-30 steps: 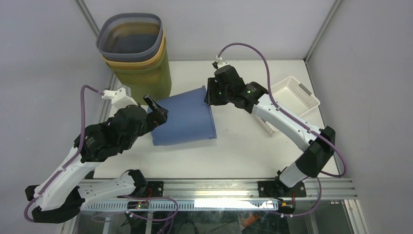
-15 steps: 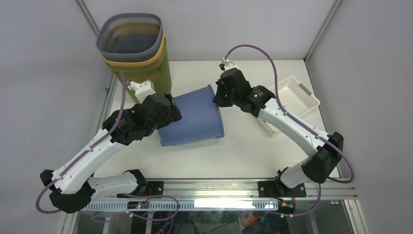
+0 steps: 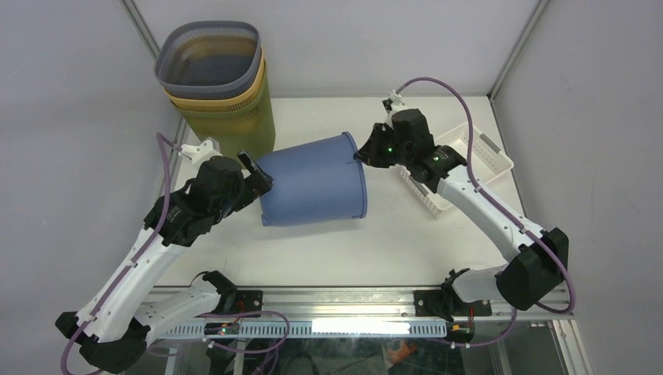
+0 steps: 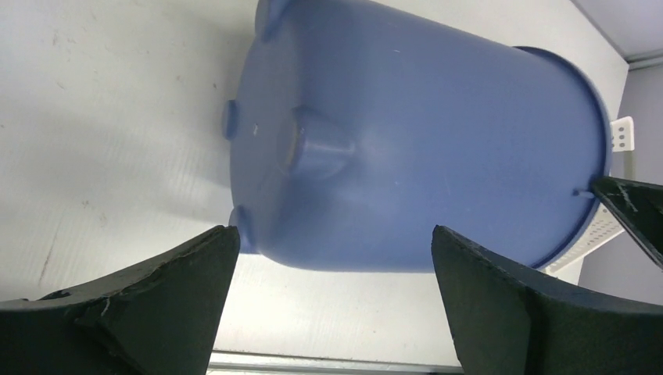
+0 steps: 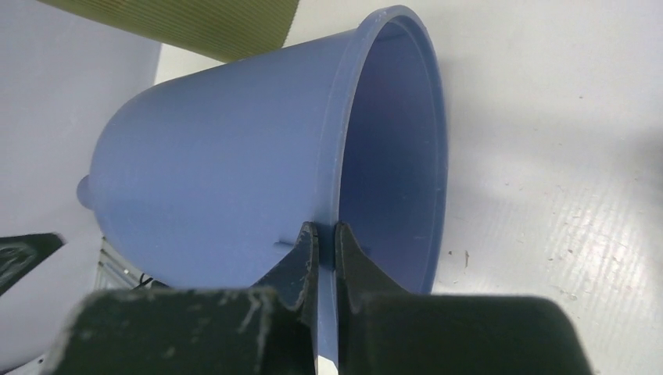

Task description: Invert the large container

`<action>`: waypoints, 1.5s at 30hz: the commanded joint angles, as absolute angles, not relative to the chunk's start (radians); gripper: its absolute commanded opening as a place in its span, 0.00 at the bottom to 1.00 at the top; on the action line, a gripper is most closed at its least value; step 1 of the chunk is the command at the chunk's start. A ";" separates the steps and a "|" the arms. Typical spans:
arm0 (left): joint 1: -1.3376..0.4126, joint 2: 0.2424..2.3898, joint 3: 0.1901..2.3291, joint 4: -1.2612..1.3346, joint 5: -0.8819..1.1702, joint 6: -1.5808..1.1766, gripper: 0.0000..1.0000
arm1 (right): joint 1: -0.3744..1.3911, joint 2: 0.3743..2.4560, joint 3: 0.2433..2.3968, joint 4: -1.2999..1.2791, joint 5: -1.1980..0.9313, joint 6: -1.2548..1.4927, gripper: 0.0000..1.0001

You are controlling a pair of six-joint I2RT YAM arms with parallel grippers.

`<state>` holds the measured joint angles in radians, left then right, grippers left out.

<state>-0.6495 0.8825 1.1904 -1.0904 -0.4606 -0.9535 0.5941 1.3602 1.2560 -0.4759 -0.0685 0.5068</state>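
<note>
The large container [image 3: 313, 189] is a blue plastic bucket lying on its side in the middle of the table, its mouth facing right and its footed bottom facing left. My right gripper [image 3: 358, 157] is shut on the container's rim [image 5: 336, 195], one finger inside the mouth and one outside [image 5: 325, 234]. My left gripper [image 3: 256, 178] stands open at the bucket's bottom end. In the left wrist view the blue bottom [image 4: 313, 148] lies beyond both wide-spread fingertips [image 4: 195, 258], not touching them.
A stack of tall ribbed baskets [image 3: 219, 82], grey over yellow over olive, stands at the back left close to the bucket. A white perforated tray [image 3: 469, 156] sits at the right, partly under my right arm. Grey walls enclose the table.
The right gripper closed on the bucket's rim and moved right, dragging the bucket to the right with it. The left arm came down a little near the bucket's bottom, staying open.
</note>
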 commanded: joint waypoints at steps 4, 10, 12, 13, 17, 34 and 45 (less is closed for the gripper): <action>-0.613 0.826 1.061 -0.814 -0.280 -0.952 0.99 | 0.482 1.351 1.105 -0.511 -0.259 0.510 0.00; -0.614 0.863 1.112 -0.738 -0.181 -0.854 0.99 | 0.369 1.309 1.007 -0.483 -0.342 0.520 0.00; -0.614 0.867 1.128 -0.705 -0.144 -0.829 0.99 | 0.341 1.307 0.984 -0.479 -0.365 0.524 0.00; -0.613 0.871 1.138 -0.689 -0.121 -0.816 0.99 | 0.332 1.306 0.973 -0.477 -0.373 0.526 0.00; -0.614 0.893 1.184 -0.638 -0.028 -0.770 0.99 | 0.305 1.303 0.930 -0.464 -0.377 0.542 0.00; -0.615 0.964 1.141 -0.462 0.145 -0.787 0.99 | 0.250 1.390 0.855 -0.336 -0.366 0.638 0.00; -0.615 0.965 1.118 -0.449 0.156 -0.774 0.99 | 0.249 1.497 0.970 -0.334 -0.337 0.649 0.00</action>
<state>-0.6201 0.9764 1.1301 -0.5034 0.1150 -0.7757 0.2520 1.4822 0.8845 -0.3630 -0.3511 0.6468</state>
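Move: The large blue container lies on its side, its middle about 6 cm ahead of the open left hand, 13 cm to its right and 11 cm lower, its footed bottom facing that hand. The right hand already pinches the rim, with the container's middle 12 cm to its left, 4 cm back and 10 cm below; the table spot for standing it is straight below, 4 cm left and 22 cm down. A white basket sits 30 cm right and 5 cm ahead of the right hand, 20 cm lower; the basket stack is some 20 cm ahead and 10 cm left of the left hand, 8 cm lower. The right hand, still pinching the rim, draws it about 7 cm to the right, then plunges to end some 16 cm lower, tipping its fingers down by nearly 30 degrees and ending shut beside the lower wall, free of the rim. Meanwhile the left hand, fingers wide open, dips briefly, then sweeps some 13 cm right and rises to about 6 cm above its start, following the container's bottom up and seeming to push it over while turning clockwise about 30 degrees. ##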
